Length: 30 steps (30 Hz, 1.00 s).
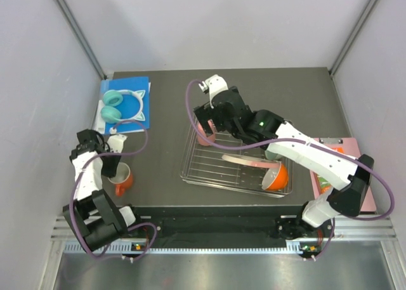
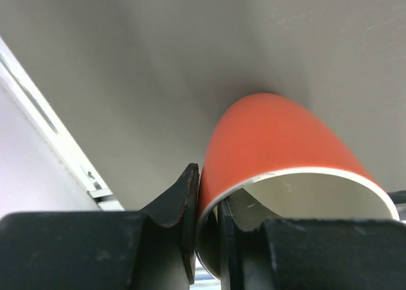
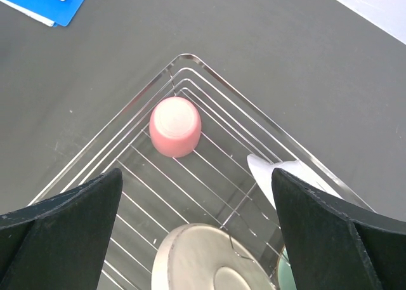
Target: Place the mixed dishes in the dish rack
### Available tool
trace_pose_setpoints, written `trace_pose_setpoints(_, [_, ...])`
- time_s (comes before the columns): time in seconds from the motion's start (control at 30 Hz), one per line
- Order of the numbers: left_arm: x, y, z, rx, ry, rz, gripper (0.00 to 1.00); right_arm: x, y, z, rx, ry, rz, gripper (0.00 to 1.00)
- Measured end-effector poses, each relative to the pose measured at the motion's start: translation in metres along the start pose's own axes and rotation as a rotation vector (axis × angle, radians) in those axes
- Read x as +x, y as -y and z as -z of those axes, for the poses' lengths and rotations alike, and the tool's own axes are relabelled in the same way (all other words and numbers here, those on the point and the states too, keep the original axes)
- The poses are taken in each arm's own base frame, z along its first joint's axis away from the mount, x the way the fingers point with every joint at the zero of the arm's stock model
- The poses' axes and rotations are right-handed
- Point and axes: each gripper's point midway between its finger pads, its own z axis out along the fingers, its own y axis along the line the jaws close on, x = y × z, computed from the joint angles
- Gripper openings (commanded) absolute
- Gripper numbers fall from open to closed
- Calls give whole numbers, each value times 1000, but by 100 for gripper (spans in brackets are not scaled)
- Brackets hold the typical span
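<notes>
The orange mug (image 1: 124,179) with a white inside (image 2: 317,198) stands on the table at the left. My left gripper (image 2: 208,223) (image 1: 115,167) is shut on its rim, one finger outside the wall and one inside. The silver wire dish rack (image 1: 216,169) (image 3: 95,157) lies mid-table. In it are an upturned pink cup (image 3: 176,126) (image 1: 203,136), a pink-and-cream plate (image 1: 250,162) (image 3: 203,258), a white plate (image 3: 279,172), a sliver of the mint-green bowl (image 3: 283,274) and the orange bowl (image 1: 278,176). My right gripper (image 3: 195,172) (image 1: 205,122) hangs open above the rack's far left corner, holding nothing.
A flat blue board (image 1: 130,103) (image 3: 47,1) with a teal ring-shaped object (image 1: 113,106) lies at the back left. A pink board (image 1: 346,172) sits at the table's right edge under the right arm. Grey walls close in on both sides.
</notes>
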Motion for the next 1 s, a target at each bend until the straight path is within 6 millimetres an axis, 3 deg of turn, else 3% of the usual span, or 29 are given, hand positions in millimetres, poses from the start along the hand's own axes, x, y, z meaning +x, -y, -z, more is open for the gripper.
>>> trace_pose_setpoints(0.13, [-9, 9, 9, 60, 26, 26, 0, -2, 1, 4, -4, 7, -13, 100])
trace_pose_setpoints(0.23, [-42, 13, 44, 115, 125, 49, 0, -6, -1, 11, -28, 20, -36, 100])
trace_pose_setpoints(0.3, [-86, 10, 87, 134, 281, 60, 0, -12, -4, 20, -65, 40, -61, 100])
trace_pose_setpoints(0.37, [-135, 10, 143, 146, 494, 40, 0, -20, -11, 32, -131, 81, -101, 100])
trace_pose_setpoints(0.43, [-169, 25, 197, 201, 689, 12, 0, -26, -17, 50, -215, 134, -147, 100])
trace_pose_setpoints(0.5, [-184, 50, 234, 305, 818, 7, 0, -29, -25, 72, -314, 192, -202, 100])
trace_pose_setpoints(0.6, [-194, 97, 270, 610, 935, 79, 0, -32, -42, 110, -510, 295, -289, 100])
trace_pose_setpoints(0.7, [-202, 122, 279, 893, 908, 188, 0, -32, -65, 142, -730, 371, -373, 100])
trace_pose_setpoints(0.77, [-207, 130, 276, 1015, 851, 253, 0, -32, -79, 153, -848, 400, -418, 100])
trace_pose_setpoints(0.87, [-214, 151, 271, 1171, 733, 311, 0, -25, -101, 155, -995, 389, -494, 100])
trace_pose_setpoints(1.0, [-215, 189, 287, 1315, 643, 253, 0, -25, -125, 150, -1139, 351, -586, 100])
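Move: The left fingers already pinch the orange mug's rim, its middle about 3 cm right, 2 back and 3 below. From that hand the dish rack's middle lies some 47 cm right and 6 ahead, 7 lower; the pink cup in it, about 35 right and 13 ahead. From the empty right hand the orange mug is roughly 37 cm left, 12 back and 26 below; the pink cup some 5 left, 3 ahead and 24 below. Keeping its pinch on the orange mug's rim, the left hand lifts the mug off the table some 30 cm, first edging forward, then sweeping about 25 cm right towards the rack while rolling some 80 degrees until its fingers point right. The open right hand draws back about 17 cm, rising and easing left, and swings its fingers round to point left, coming close to the mug without closing. ##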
